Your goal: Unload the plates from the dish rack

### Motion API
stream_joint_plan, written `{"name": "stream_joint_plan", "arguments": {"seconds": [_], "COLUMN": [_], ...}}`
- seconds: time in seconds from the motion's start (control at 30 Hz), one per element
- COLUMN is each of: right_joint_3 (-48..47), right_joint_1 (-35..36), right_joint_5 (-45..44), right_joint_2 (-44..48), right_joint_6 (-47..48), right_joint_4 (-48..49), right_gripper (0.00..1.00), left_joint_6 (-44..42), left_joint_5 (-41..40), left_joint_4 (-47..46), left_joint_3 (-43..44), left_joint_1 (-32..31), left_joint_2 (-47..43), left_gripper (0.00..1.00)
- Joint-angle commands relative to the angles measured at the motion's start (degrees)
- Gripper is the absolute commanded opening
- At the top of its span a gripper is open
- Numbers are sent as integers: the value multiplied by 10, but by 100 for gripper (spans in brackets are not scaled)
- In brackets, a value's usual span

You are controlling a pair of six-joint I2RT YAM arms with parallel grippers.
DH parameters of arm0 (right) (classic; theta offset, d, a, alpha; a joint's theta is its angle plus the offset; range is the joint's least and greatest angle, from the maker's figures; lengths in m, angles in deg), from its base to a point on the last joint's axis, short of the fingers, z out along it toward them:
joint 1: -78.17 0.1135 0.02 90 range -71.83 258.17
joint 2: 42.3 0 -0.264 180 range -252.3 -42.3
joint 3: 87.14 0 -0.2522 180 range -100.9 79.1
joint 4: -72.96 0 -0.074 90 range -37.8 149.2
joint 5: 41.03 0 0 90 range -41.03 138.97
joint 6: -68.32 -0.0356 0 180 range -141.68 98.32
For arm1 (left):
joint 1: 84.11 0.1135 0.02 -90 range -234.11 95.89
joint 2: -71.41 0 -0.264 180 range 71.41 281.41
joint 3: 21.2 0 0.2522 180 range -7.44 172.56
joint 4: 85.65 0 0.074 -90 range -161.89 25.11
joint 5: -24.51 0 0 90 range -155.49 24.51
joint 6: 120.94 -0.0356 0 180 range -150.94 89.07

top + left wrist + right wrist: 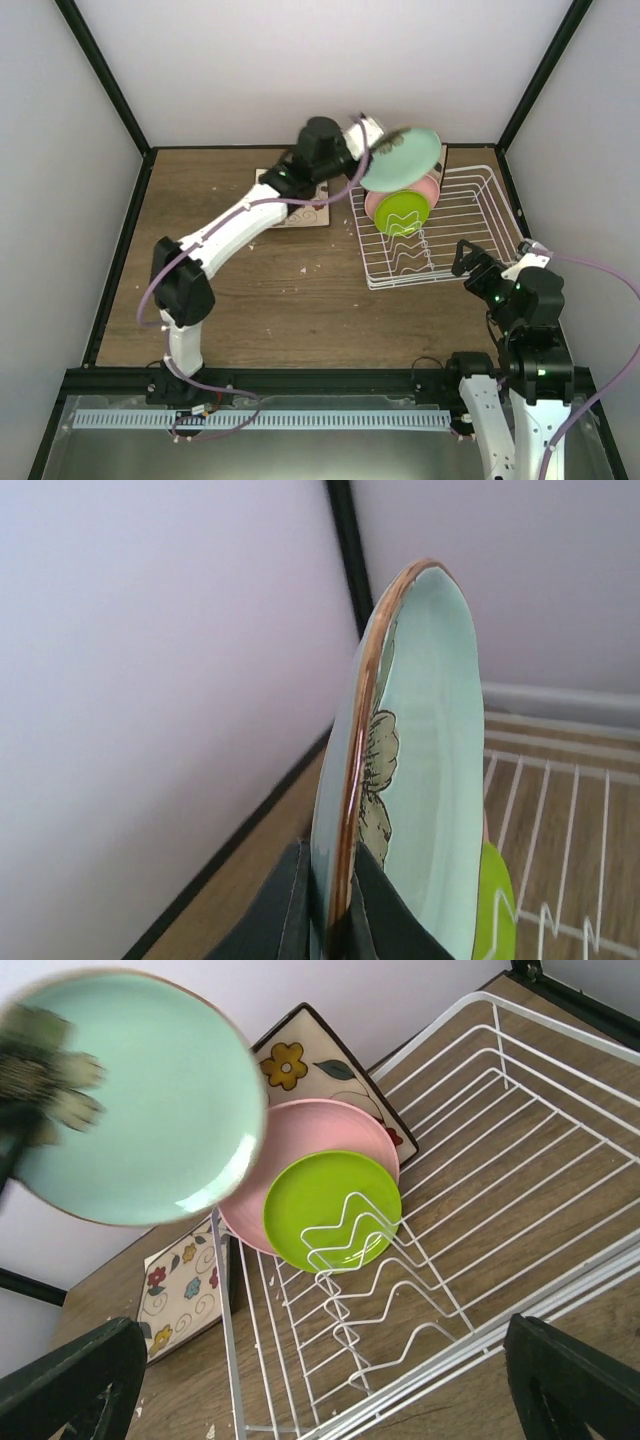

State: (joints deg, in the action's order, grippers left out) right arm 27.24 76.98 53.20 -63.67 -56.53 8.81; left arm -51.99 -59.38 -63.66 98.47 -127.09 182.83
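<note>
My left gripper (372, 140) (335, 910) is shut on the rim of a round mint-green plate (405, 158) (430, 760) (140, 1100), which hangs tilted above the far left end of the white wire dish rack (470, 215) (520, 1160). A pink plate (376, 207) (320, 1125) and a small lime-green plate (400, 212) (330, 1200) stand upright in the rack's dividers. Behind them leans a square cream flowered plate (310, 1060). My right gripper (468, 262) (320, 1400) stands open at the rack's near right corner with nothing between its fingers.
A square cream plate with flowers and swirls (300, 212) (180, 1285) lies flat on the wooden table just left of the rack, partly under the left arm. Crumbs dot the table (250, 290). Walls close in at the back and both sides.
</note>
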Motion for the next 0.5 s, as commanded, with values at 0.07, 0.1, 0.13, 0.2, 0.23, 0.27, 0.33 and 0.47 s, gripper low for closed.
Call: {"name": "stream_joint_plan", "arguments": {"seconds": [0.07, 0.1, 0.13, 0.2, 0.23, 0.27, 0.33, 0.47], "right_joint_3": [10, 12, 14, 17, 20, 22, 28, 43], "right_joint_1": [6, 6, 6, 6, 5, 6, 6, 5], "right_joint_5": [-8, -7, -6, -4, -3, -1, 2, 8], "right_joint_2": [16, 17, 16, 14, 13, 11, 8, 7], "right_joint_6": [-21, -23, -24, -26, -27, -28, -31, -38], "right_joint_4": [-8, -6, -3, 3, 8, 11, 21, 35], "right_gripper": [100, 100, 100, 100, 100, 100, 100, 100], "left_joint_6": [258, 302, 347, 430, 468, 501, 567, 657], "left_joint_5": [7, 9, 12, 26, 39, 55, 114, 175], "left_joint_4": [-125, -123, -119, -110, -105, -97, -91, -112], "left_joint_3": [58, 56, 51, 30, 11, -7, -64, -217], "left_joint_1": [139, 173, 210, 292, 330, 371, 456, 561], "left_joint_2": [-125, -137, -146, -158, -163, -168, -177, -215], "left_gripper": [4, 4, 4, 4, 4, 4, 4, 4]}}
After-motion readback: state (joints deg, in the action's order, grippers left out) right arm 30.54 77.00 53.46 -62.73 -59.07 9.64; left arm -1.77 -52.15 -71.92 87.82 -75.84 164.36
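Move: The left hand already holds the mint plate up clear of the rack; the flat stack of square plates, a likely place to take it, lies about 16 cm to its left, 14 cm farther out and 32 cm below. In the rack the lime plate stands some 13 cm to the hand's right, 4 cm ahead and 22 cm lower, the pink plate about 4 cm beyond the lime one. From the right hand the stack lies roughly 38 cm ahead, 42 cm left and 29 cm down. The left arm sweeps the pinched mint plate fast to the left, about 46 cm, away from the rack and on past the stack of square plates, drifting a little forward and arcing up some 16 cm before it starts to sink again. On the way the wrist rolls left side down and turns counter-clockwise, about 70 degrees in all, so that the fingers end up pointing straight forward and nearly level, keeping their grip on the rim. ##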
